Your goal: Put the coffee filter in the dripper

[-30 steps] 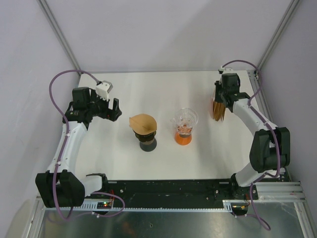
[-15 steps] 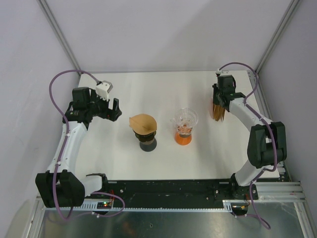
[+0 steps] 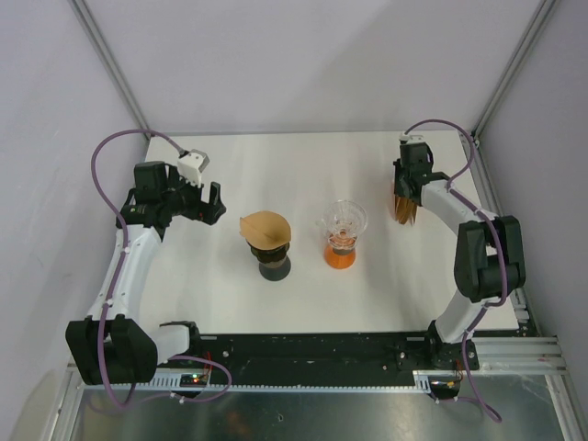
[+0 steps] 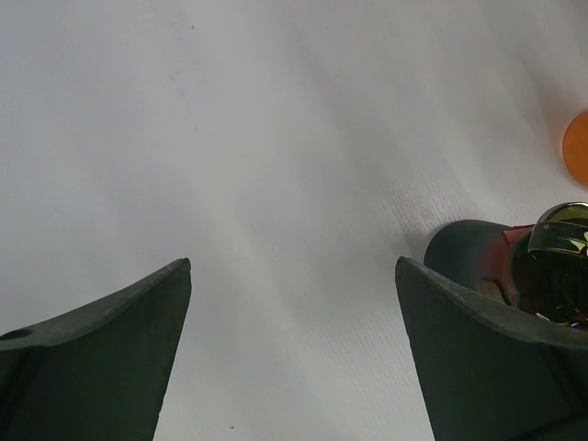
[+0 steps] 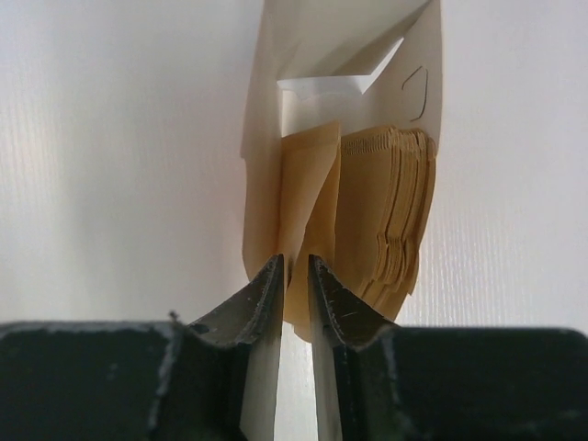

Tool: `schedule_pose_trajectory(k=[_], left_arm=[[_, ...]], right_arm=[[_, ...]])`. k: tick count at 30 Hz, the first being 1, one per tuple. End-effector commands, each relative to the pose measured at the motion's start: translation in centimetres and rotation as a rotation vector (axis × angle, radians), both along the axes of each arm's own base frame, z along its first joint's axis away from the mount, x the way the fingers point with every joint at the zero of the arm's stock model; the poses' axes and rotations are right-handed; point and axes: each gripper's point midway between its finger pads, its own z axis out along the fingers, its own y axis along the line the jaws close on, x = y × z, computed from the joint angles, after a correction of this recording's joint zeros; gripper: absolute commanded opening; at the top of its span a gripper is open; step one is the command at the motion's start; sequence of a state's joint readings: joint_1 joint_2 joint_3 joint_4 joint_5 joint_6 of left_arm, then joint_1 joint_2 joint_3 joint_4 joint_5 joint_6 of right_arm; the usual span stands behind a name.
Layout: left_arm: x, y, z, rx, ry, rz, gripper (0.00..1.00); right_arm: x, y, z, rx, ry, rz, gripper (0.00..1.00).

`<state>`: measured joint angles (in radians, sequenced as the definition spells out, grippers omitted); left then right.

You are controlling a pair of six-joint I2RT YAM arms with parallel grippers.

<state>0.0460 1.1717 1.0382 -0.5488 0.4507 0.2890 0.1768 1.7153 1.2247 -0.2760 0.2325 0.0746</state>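
Observation:
A stack of brown coffee filters (image 3: 405, 210) stands in a cream paper sleeve (image 5: 349, 55) at the far right. My right gripper (image 3: 405, 190) is right at the stack's near end. In the right wrist view its jaws (image 5: 294, 265) stand a narrow gap apart, and the edge of one loose filter (image 5: 308, 193) reaches into that gap. The rest of the stack (image 5: 390, 220) lies beside the right finger. The clear glass dripper (image 3: 344, 219) on an orange base (image 3: 340, 256) is empty. My left gripper (image 3: 212, 203) hovers wide open over bare table (image 4: 292, 266).
A dark dripper stand (image 3: 274, 267) with a brown filter (image 3: 265, 227) in it sits left of the glass dripper; its dark base (image 4: 457, 244) shows by my left gripper's right finger. The frame rail (image 3: 478, 175) runs close behind the stack.
My right arm has folded in and its wrist has pushed a little further onto the stack, with the jaws narrowing slightly. The left arm has not moved.

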Motion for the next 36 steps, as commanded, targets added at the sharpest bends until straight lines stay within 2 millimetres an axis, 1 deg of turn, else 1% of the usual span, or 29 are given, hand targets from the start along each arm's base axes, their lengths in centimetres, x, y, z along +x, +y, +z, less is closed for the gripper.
schedule_pose_trajectory(k=[1, 6, 9, 12, 15, 17, 21, 26, 29, 32, 33, 36], left_arm=[[0.3, -0.4, 1.9, -0.005, -0.053, -0.024, 0.97], [0.3, -0.4, 1.9, -0.004, -0.050, -0.022, 0.97], [0.3, -0.4, 2.0, -0.004, -0.053, -0.023, 0.97], [0.3, -0.4, 2.0, -0.005, -0.053, -0.023, 0.97], [0.3, -0.4, 2.2, -0.002, -0.058, -0.024, 0.97], [0.2, -0.3, 2.2, -0.002, -0.060, -0.024, 0.97], [0.1, -0.3, 2.6, 0.004, -0.076, -0.026, 0.97], [-0.3, -0.4, 3.7, 0.016, -0.108, -0.040, 0.99], [-0.7, -0.7, 4.8, 0.010, -0.134, -0.056, 0.99], [-1.4, -1.4, 6.1, 0.010, -0.165, -0.086, 0.99], [-1.7, -2.0, 6.6, 0.017, -0.174, -0.110, 0.99], [-2.8, -3.5, 8.1, 0.048, -0.216, -0.163, 0.99]], right_arm=[[1.4, 0.2, 0.0, 0.005, -0.046, -0.013, 0.21], [1.8, 0.0, -0.4, 0.009, -0.054, -0.029, 0.18], [2.0, 0.0, -0.3, 0.012, -0.063, -0.033, 0.11], [1.9, 0.1, 0.6, 0.019, -0.076, -0.034, 0.03], [1.4, 0.2, 2.1, 0.030, -0.097, -0.036, 0.00], [0.9, 0.3, 3.4, 0.038, -0.113, -0.034, 0.00], [-0.9, 0.5, 6.1, 0.044, -0.134, -0.041, 0.00], [-3.4, 1.0, 10.6, 0.046, -0.205, -0.040, 0.00], [-5.2, 1.8, 13.7, 0.070, -0.270, -0.025, 0.00], [-7.2, 2.8, 17.2, 0.130, -0.351, -0.012, 0.00], [-8.1, 2.9, 18.7, 0.148, -0.391, -0.013, 0.00], [-10.8, 4.8, 22.4, 0.218, -0.488, 0.021, 0.00]])
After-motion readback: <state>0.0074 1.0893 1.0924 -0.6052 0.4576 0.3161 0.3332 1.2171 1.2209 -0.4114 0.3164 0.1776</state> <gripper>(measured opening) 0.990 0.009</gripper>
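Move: At the right fingertips, which already straddle its upper edge nearly shut, is the coffee filter, its middle some 2 cm ahead and 4 cm below. The filter box around it has its middle about 3 cm ahead, 2 cm right and 5 cm below; the clear dripper stands roughly 10 cm back and 13 cm left, about level in height. From the left hand the filter lies about 14 cm ahead, 42 cm right and 13 cm below. Easing about 1 cm farther forward and down, the right hand shuts its fingers on the filter's edge, pinching it, then lifts it quickly away from the box, some 18 cm up while drawing back about 8 cm and drifting left, the fingers tipping up about 20 degrees. Late on, the open, empty left hand rises about 4 cm. ##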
